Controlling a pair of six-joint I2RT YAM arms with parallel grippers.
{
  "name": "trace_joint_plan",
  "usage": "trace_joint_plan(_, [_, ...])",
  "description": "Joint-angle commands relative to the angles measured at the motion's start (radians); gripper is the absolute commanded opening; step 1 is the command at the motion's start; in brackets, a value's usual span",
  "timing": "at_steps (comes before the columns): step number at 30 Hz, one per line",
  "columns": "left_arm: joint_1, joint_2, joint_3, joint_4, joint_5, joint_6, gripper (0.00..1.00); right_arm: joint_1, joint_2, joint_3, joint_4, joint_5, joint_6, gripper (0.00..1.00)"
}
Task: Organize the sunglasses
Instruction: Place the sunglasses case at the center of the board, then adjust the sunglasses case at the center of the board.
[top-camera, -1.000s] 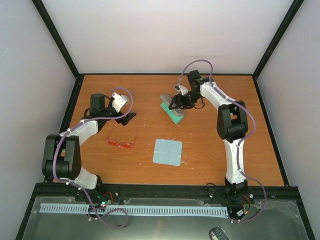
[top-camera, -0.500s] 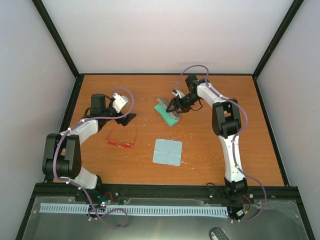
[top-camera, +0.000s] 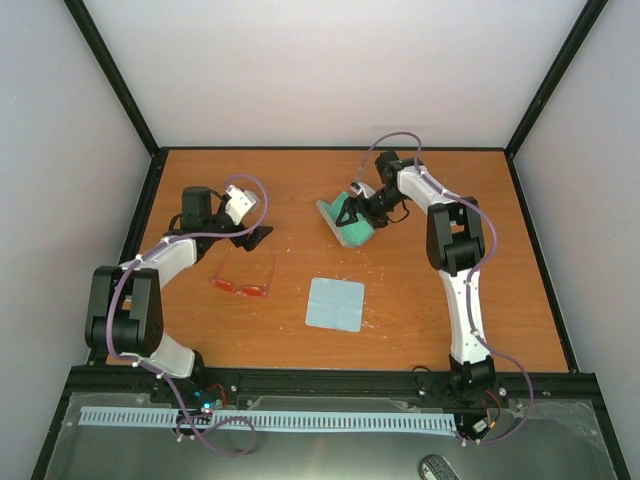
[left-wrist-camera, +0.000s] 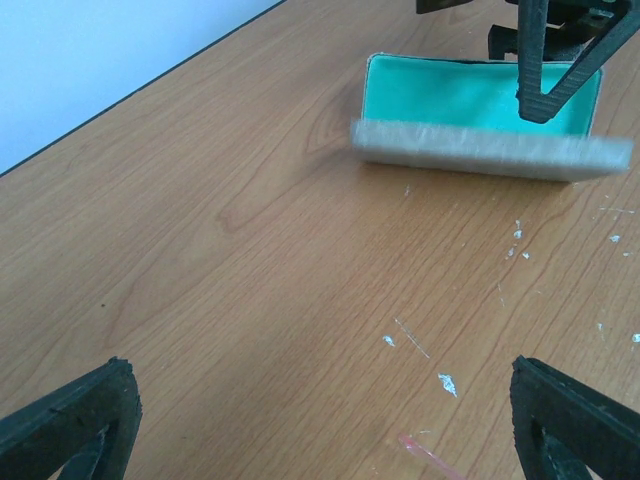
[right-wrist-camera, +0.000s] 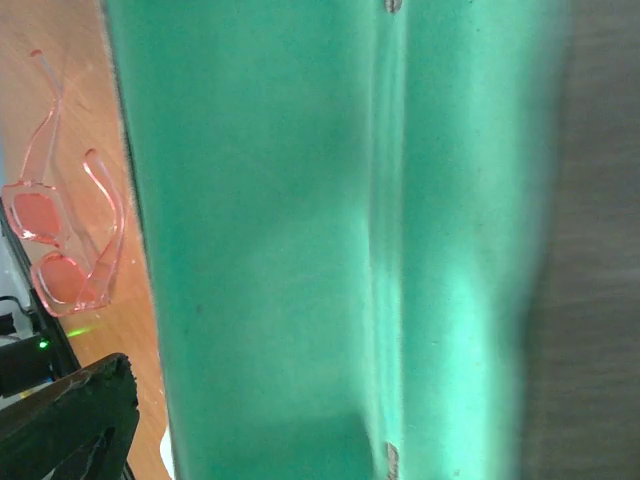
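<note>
The sunglasses (top-camera: 243, 285), red-orange with reddish lenses, lie unfolded on the table left of centre; they also show at the left edge of the right wrist view (right-wrist-camera: 60, 250). My left gripper (top-camera: 255, 237) hovers open just behind them, with only bare wood between its fingertips (left-wrist-camera: 70, 430) and one pink temple tip (left-wrist-camera: 430, 450) in view. The grey case (top-camera: 345, 220) stands open at the back, its green lining (left-wrist-camera: 470, 95) showing and its lid edge (left-wrist-camera: 490, 150) blurred. My right gripper (top-camera: 352, 212) is over the case with its jaws wide apart; green lining (right-wrist-camera: 300, 250) fills its view.
A light blue square cloth (top-camera: 335, 303) lies flat in the middle of the table, right of the sunglasses. Black frame rails (top-camera: 150, 200) border the wooden table on all sides. White flecks (left-wrist-camera: 445, 383) dot the wood.
The right gripper has swung the case lid open, so the green inside now faces up, and its jaws have spread wider. The left arm and the sunglasses have not moved.
</note>
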Motion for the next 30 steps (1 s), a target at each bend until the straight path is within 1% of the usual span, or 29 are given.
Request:
trace_joint_plan(1, [0.003,0.008,0.035,0.001,0.021,0.014,0.99,-0.006,-0.050,-0.004,-0.012,0.068,0.016,1.00])
trace_joint_plan(5, [0.003,0.007,0.034,0.003,0.026,0.005,0.99,-0.005,-0.146,-0.007,-0.006,0.168,0.052,1.00])
trace_joint_plan(10, [0.002,0.007,0.033,0.009,0.029,0.005,0.99,0.016,-0.299,-0.043,0.016,0.376,0.092,1.00])
trace_joint_plan(11, [0.002,0.006,0.033,0.011,0.030,0.005,1.00,0.028,-0.323,-0.054,0.024,0.410,0.101,0.98])
trace_joint_plan(12, [0.003,0.008,0.033,0.012,0.031,0.004,1.00,0.043,-0.345,-0.069,0.033,0.429,0.109,0.93])
trace_joint_plan(13, [0.003,0.008,0.033,0.014,0.034,0.002,0.99,0.075,-0.360,-0.084,0.046,0.446,0.116,0.75])
trace_joint_plan(14, [0.003,0.009,0.032,0.018,0.035,0.002,0.99,0.105,-0.367,-0.102,0.054,0.472,0.125,0.45])
trace_joint_plan(15, [0.003,0.010,0.032,0.020,0.036,0.001,1.00,0.133,-0.365,-0.112,0.056,0.497,0.132,0.24])
trace_joint_plan(16, [0.003,0.011,0.032,0.021,0.037,0.000,1.00,0.160,-0.357,-0.126,0.063,0.507,0.141,0.07])
trace_joint_plan(17, [0.003,0.011,0.032,0.025,0.038,-0.002,0.99,0.179,-0.342,-0.140,0.074,0.512,0.156,0.03])
trace_joint_plan(19, [0.003,0.009,0.030,0.024,0.040,0.000,0.99,0.210,-0.303,-0.153,0.097,0.503,0.188,0.03])
trace_joint_plan(24, [0.003,-0.004,0.022,0.007,0.031,0.019,0.99,0.247,-0.221,-0.139,0.115,0.571,0.235,0.03])
trace_joint_plan(30, [0.003,-0.009,0.012,0.009,0.027,0.014,1.00,0.251,-0.219,-0.136,0.125,0.629,0.246,0.03])
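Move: Right around the right hand's wide-open fingers is the opened sunglasses case, its middle about 2 cm to the hand's left, level fore and aft, and some 3 cm below. The sunglasses lie roughly 25 cm left and 13 cm nearer the base; the blue cloth is about 21 cm back and 4 cm left. From the idle left hand the case is around 21 cm right, 5 cm ahead and 11 cm lower. Easing a few centimetres to the right, then lifting about 12 cm clear of the sunglasses case, the right hand shuts its wide-open fingers near the top, swings back left and comes down again as far, some 3 cm nearer the base and 3 cm left of its start. The wrist rolls some 30 degrees on the way, left side dipping, bringing the closed tips down at the case's near long rim. ##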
